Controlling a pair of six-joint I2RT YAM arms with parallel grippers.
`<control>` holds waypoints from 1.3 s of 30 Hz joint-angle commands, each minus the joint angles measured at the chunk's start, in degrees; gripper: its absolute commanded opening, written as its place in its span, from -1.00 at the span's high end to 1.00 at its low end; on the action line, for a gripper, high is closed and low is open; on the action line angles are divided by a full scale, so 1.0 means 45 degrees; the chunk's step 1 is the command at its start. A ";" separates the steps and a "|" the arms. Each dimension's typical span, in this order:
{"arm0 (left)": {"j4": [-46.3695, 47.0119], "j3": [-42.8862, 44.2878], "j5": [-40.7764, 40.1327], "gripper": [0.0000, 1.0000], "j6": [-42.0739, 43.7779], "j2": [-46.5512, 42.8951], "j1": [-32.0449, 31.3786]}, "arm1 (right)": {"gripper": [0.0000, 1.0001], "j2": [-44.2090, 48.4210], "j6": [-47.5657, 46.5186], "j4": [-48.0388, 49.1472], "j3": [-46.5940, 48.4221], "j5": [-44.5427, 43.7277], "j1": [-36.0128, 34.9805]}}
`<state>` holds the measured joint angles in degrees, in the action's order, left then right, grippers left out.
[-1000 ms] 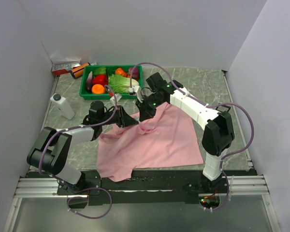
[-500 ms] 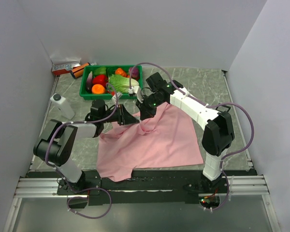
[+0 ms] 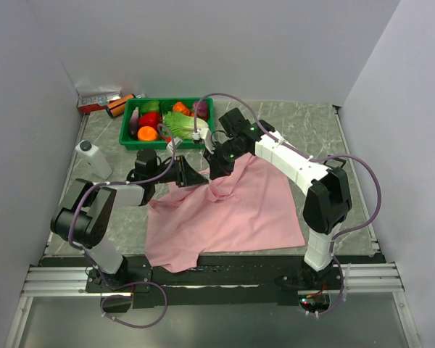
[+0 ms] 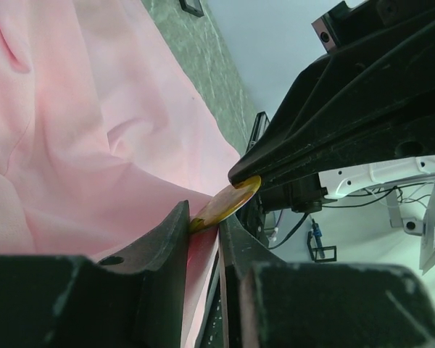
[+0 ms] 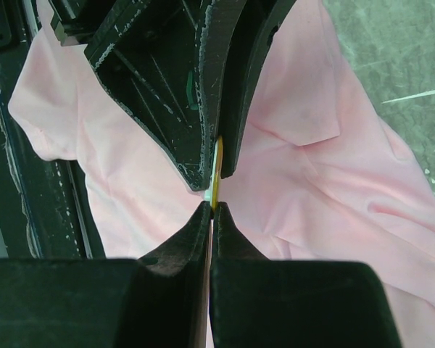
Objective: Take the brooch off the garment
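The pink garment lies spread on the table, its far left part pulled up into a peak between the two grippers. The brooch is a thin yellow disc at that peak. My left gripper is shut on the disc's lower end, with pink cloth also in its gap. In the right wrist view the brooch shows edge-on. There my right gripper is shut, its tips pinching the disc's near edge. The left gripper meets it tip to tip. In the top view the left gripper and the right gripper almost touch.
A green basket full of vegetables stands just behind the grippers. A white bottle lies at the left edge. A box and a can sit in the far left corner. Walls close in on both sides.
The left arm's elbow has swung to the right and toward the back. Its jaws have closed slightly on the disc. The right arm and the cloth peak have stayed put.
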<state>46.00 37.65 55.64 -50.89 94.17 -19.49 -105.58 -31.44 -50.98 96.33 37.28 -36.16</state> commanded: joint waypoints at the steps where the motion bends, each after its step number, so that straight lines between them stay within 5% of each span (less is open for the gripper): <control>1: 0.1321 0.1261 -0.1698 0.53 -0.1381 -0.0088 0.0247 | 1.00 0.0083 -0.0024 -0.0507 0.0175 0.1913 -0.0967; 12: 0.2884 0.2395 -0.1017 0.43 -0.3280 0.0773 0.0795 | 1.00 0.0532 -0.0591 0.0020 -0.0314 0.0974 -0.1417; 21: -0.2151 0.3157 -0.2655 0.71 -0.1720 0.0051 0.0717 | 1.00 0.0904 -0.0845 0.0255 -0.0548 0.1383 -0.1690; 24: -0.0814 0.2380 -0.2969 0.71 -0.2901 -0.0243 0.0717 | 1.00 0.0904 -0.0806 0.0177 -0.0607 0.1637 -0.1729; 28: 0.3719 0.1244 -0.3862 0.54 -0.5172 -0.0651 0.0698 | 1.00 0.0884 -0.0067 0.0352 -0.0821 0.2067 -0.1710; 35: 0.3823 0.1537 -0.3322 0.18 -0.4727 -0.1413 0.0657 | 1.00 0.0845 0.0873 0.0880 -0.1095 0.2224 -0.1203; 39: 0.1407 0.1495 -0.2059 -0.11 -0.1752 -0.3189 0.1380 | 1.00 0.0942 0.1088 0.0899 -0.1368 0.2380 -0.0578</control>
<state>45.08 39.83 49.52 -66.08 91.31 -15.38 -102.04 -30.79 -38.70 93.97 34.22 -36.77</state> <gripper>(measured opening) 0.485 0.014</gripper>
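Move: The brooch sits at both my fingertips: about 2 cm to the right of my left hand and 1 cm above, and some 1 cm to the left of my right hand and 1 cm below. From my left hand, the garment's spread lies roughly 8 cm back, 6 cm to the right and 13 cm below. The green crate is about 19 cm ahead and 11 cm to the left, its lettuce 18 cm ahead and 6 cm to the left, both some 12 cm lower. Keeping the brooch pinched in my right fingers, I carry both hands together about 3 to 4 cm forward, towards the green crate, then up some 3 cm with a slight drift left. My left hand rolls and swings about 15 degrees counter-clockwise, its fingers turning a little forward, and late in the lift they spread to roughly twice their gap, loosening around the cloth under the brooch. ##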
